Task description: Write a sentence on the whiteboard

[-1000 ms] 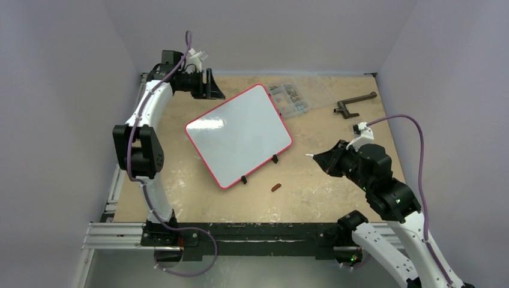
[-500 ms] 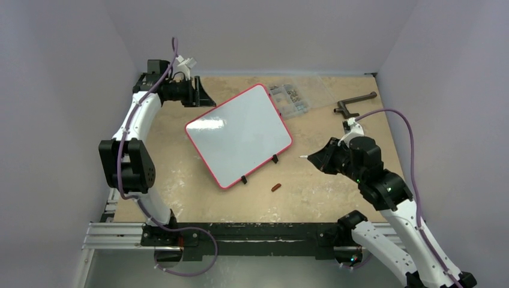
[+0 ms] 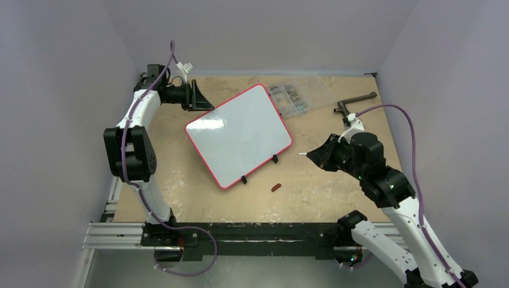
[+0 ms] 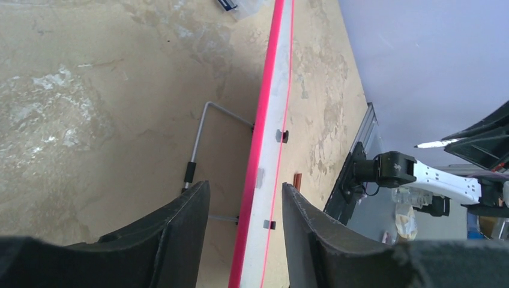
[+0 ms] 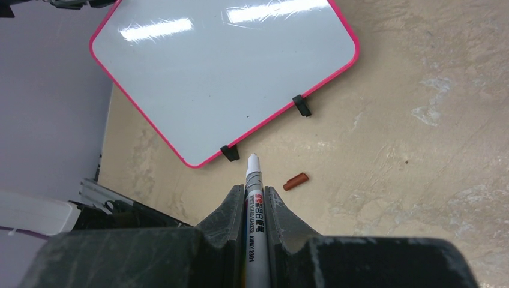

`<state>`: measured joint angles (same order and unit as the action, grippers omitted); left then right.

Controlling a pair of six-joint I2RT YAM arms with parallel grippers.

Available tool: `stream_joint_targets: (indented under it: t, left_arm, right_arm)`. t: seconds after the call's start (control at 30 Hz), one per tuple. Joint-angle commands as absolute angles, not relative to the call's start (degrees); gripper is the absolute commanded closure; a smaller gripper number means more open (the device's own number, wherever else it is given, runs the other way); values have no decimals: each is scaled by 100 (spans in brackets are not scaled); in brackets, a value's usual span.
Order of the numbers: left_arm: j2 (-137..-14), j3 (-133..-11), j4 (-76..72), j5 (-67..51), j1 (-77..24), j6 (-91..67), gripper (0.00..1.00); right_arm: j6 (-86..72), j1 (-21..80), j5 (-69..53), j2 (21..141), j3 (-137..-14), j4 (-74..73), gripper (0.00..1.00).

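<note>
The whiteboard [image 3: 240, 135] lies tilted mid-table, red-rimmed, its face [image 5: 228, 66] blank white; no sentence is visible on it. My left gripper [image 3: 203, 101] hovers at the board's far-left edge and is open. In the left wrist view the board's edge [image 4: 270, 120] runs between the two fingers [image 4: 245, 186] without touching either. To the right of the board, my right gripper [image 3: 327, 156] is shut on a white marker [image 5: 253, 168]. The marker's bare tip [image 3: 308, 155] points at the board's near-right edge. Its reddish-brown cap [image 3: 276, 187] lies on the table [image 5: 296, 181].
A clear parts box [image 3: 289, 99] sits just behind the board's far corner. A dark metal handle [image 3: 354, 103] lies at the back right. The board's wire stand [image 4: 201, 138] props it up underneath. Purple walls close in on three sides.
My left gripper has shifted left along the board's far edge, and its jaws have narrowed. The right gripper has moved slightly left towards the board with the marker.
</note>
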<state>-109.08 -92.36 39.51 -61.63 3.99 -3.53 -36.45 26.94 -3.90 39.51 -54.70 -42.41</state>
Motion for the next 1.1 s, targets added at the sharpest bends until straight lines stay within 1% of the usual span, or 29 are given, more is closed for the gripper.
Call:
stream_joint_targets:
  t: [0.0, 0.1, 0.27, 0.33, 0.47, 0.53, 0.57, 0.6, 0.77, 0.87, 0.97, 1.07]
  left_arm:
    - [-10819, -9435, 3948, -6610, 310, -70, 55]
    - [-10888, -9454, 4124, -6482, 198, 60, 59]
    - [-11001, -9580, 4485, -6186, 50, 444, 61]
    - [-10999, -9580, 4449, -6177, 53, 417, 65]
    - [-11026, -9580, 4397, -6166, 53, 380, 80]
    - [-11039, -9567, 4343, -6186, 53, 364, 94]
    - [-11029, -9541, 4316, -6176, 52, 346, 98]
    - [-11020, -9528, 4292, -6174, 53, 339, 100]
    - [-10960, -9516, 4245, -6160, -117, 348, 100]
    - [-10873, -9438, 4176, -6123, -157, 376, 100]
    - [-10829, -9404, 4133, -6060, -196, 414, 100]
    - [-10821, -9412, 4128, -6013, -202, 422, 100]
  right_arm:
    - [-3567, 2674, -590, 4074, -5711, -4048, 100]
    - [-3583, 2679, -647, 4108, -5690, -3963, 100]
    - [-3676, 2681, -935, 4166, -5574, -3685, 100]
    - [-3697, 2678, -1059, 4190, -5555, -3551, 100]
    - [-3738, 2680, -1320, 4273, -5501, -3135, 100]
    - [-3777, 2681, -1517, 4375, -5436, -2861, 100]
    - [-3796, 2680, -1628, 4436, -5392, -2683, 100]
    - [-3812, 2687, -1759, 4508, -5335, -2485, 100]
    - [-3887, 2749, -2498, 4913, -4904, -1136, 100]
    - [-3886, 2909, -2687, 5185, -4858, -435, 100]
    - [-3738, 3248, -2537, 5493, -5010, 29, 100]
    - [-3511, 3777, -2106, 5949, -5321, 245, 100]
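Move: The whiteboard's middle lies about 23 cm to the left of my right hand, 13 cm ahead and some 15 cm lower; that hand already holds the uncapped marker. The red cap is 10 cm left, 3 cm back and about 25 cm down from it. From my left hand, open around the board's upper edge, the board's middle is 9 cm back, 10 cm right and 10 cm lower; the parts box is 11 cm ahead, 28 cm right and 18 cm below. I ease my left hand about 3 cm right and a little back, farther onto the whiteboard's upper edge, and shut its fingers to pinch it, then hold on. Meanwhile my right hand, keeping its grip on the marker, starts slowly and then sweeps some 11 cm left and 3 cm forward towards the board, swinging about 25 degrees counter-clockwise and rolling its left side up. ##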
